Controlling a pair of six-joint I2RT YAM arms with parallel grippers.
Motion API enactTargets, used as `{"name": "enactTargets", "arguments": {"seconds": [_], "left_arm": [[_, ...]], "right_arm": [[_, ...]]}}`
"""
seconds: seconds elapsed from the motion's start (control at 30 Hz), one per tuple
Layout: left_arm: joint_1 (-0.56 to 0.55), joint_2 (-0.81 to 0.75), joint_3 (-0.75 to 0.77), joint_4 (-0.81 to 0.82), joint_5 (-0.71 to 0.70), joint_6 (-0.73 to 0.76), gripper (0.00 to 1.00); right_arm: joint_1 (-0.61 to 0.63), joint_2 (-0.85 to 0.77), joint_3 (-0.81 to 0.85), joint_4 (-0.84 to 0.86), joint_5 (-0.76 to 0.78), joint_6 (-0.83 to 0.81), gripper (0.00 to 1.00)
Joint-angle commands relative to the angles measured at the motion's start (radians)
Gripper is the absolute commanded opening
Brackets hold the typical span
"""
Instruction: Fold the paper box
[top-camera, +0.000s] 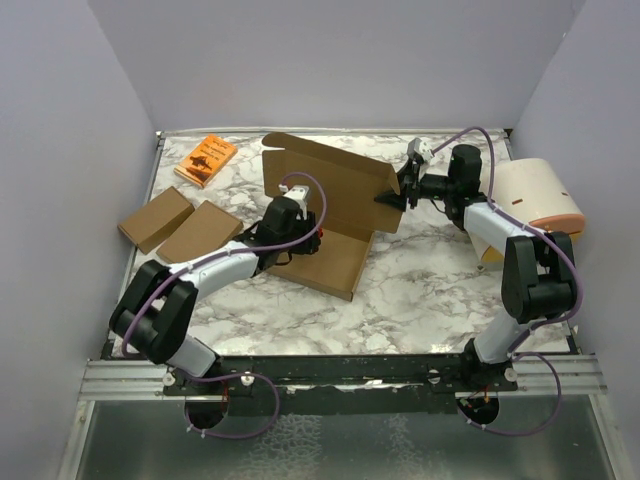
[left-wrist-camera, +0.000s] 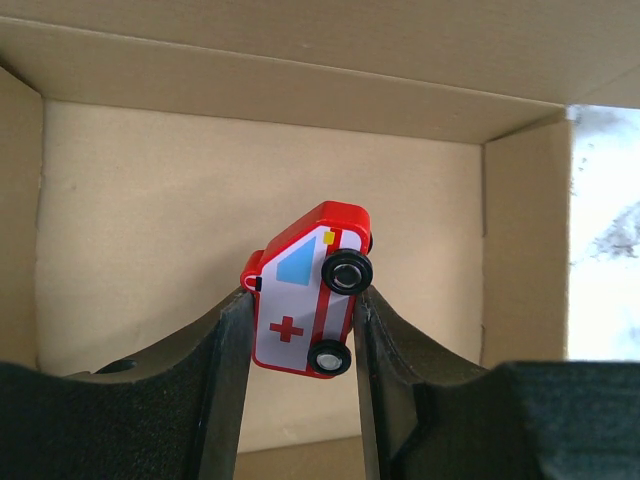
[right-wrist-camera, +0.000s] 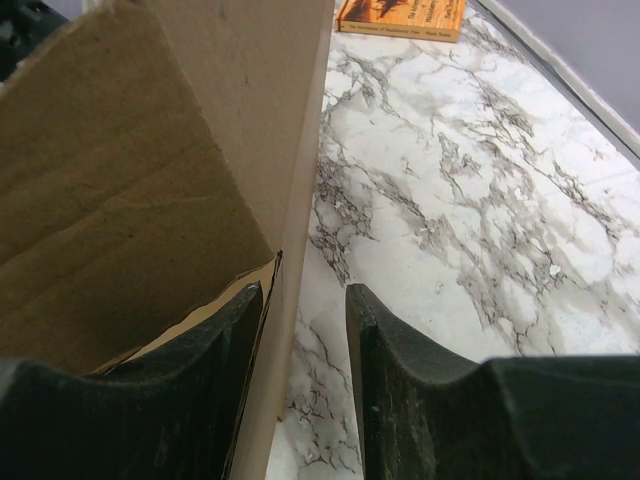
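Observation:
The paper box (top-camera: 338, 262) lies in the middle of the table as a shallow brown tray, its lid (top-camera: 335, 180) standing upright at the back. My left gripper (top-camera: 300, 238) hovers over the tray, shut on a small red and white toy ambulance (left-wrist-camera: 292, 312) pinched between the fingers (left-wrist-camera: 232, 350). The box floor (left-wrist-camera: 180, 230) and walls fill the left wrist view. My right gripper (top-camera: 393, 198) is at the lid's right end. Its jaws straddle the lid's edge (right-wrist-camera: 295, 150), one finger (right-wrist-camera: 215, 360) inside against the cardboard and the other still clear of it, closing on the edge.
A small orange book (top-camera: 206, 159) lies at the back left and also shows as the book (right-wrist-camera: 400, 14) in the right wrist view. Two folded brown boxes (top-camera: 178, 226) sit at the left edge. A white and orange roll (top-camera: 538, 195) stands at the right.

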Motion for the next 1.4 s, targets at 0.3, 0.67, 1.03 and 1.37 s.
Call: {"name": "enactTargets", "arguments": {"seconds": [0.3,0.67,1.03,1.37], "left_arm": [[-0.064,0.175,0.070,0.064,-0.165,-0.002,0.37],[-0.079,0.121,0.085,0.038,-0.182,0.036,0.78],[0.235,-0.299,-0.094,0.218,0.211,0.277,0.99],[0.575,-0.153,-0.065,0.434,0.647,0.430,0.98]], "right_arm": [[-0.001,0.013,0.027,-0.010,-0.021,-0.008,0.39],[-0.001,0.015,0.028,-0.015,-0.022,-0.014,0.39],[-0.001,0.024,0.046,-0.044,-0.037,-0.030,0.39],[-0.001,0.028,0.058,-0.084,-0.044,-0.068,0.38]]}}
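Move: The left hand holds the red toy ambulance inside the open paper box; the middle of the box floor is roughly 1 cm ahead, 1 cm right and 7 below. The box's left wall stands about 11 cm left and 4 ahead, and the raised lid's middle some 9 ahead, 4 right and 6 above. A flat cardboard carton lies about 29 cm left and 4 ahead. From the right hand, the box floor is around 19 cm left, 5 back and 16 below. Down first: the left hand lowers the ambulance about 4.5 cm towards the box floor, easing slightly right and forward, then spreads its fingers wide and lets go. It lifts nearly straight out by some 18 cm, sweeping left over the box's left wall and a little forward while the fingers tip up some 30 degrees. The right hand stays still, keeping the raised lid's right edge between its fingers. ##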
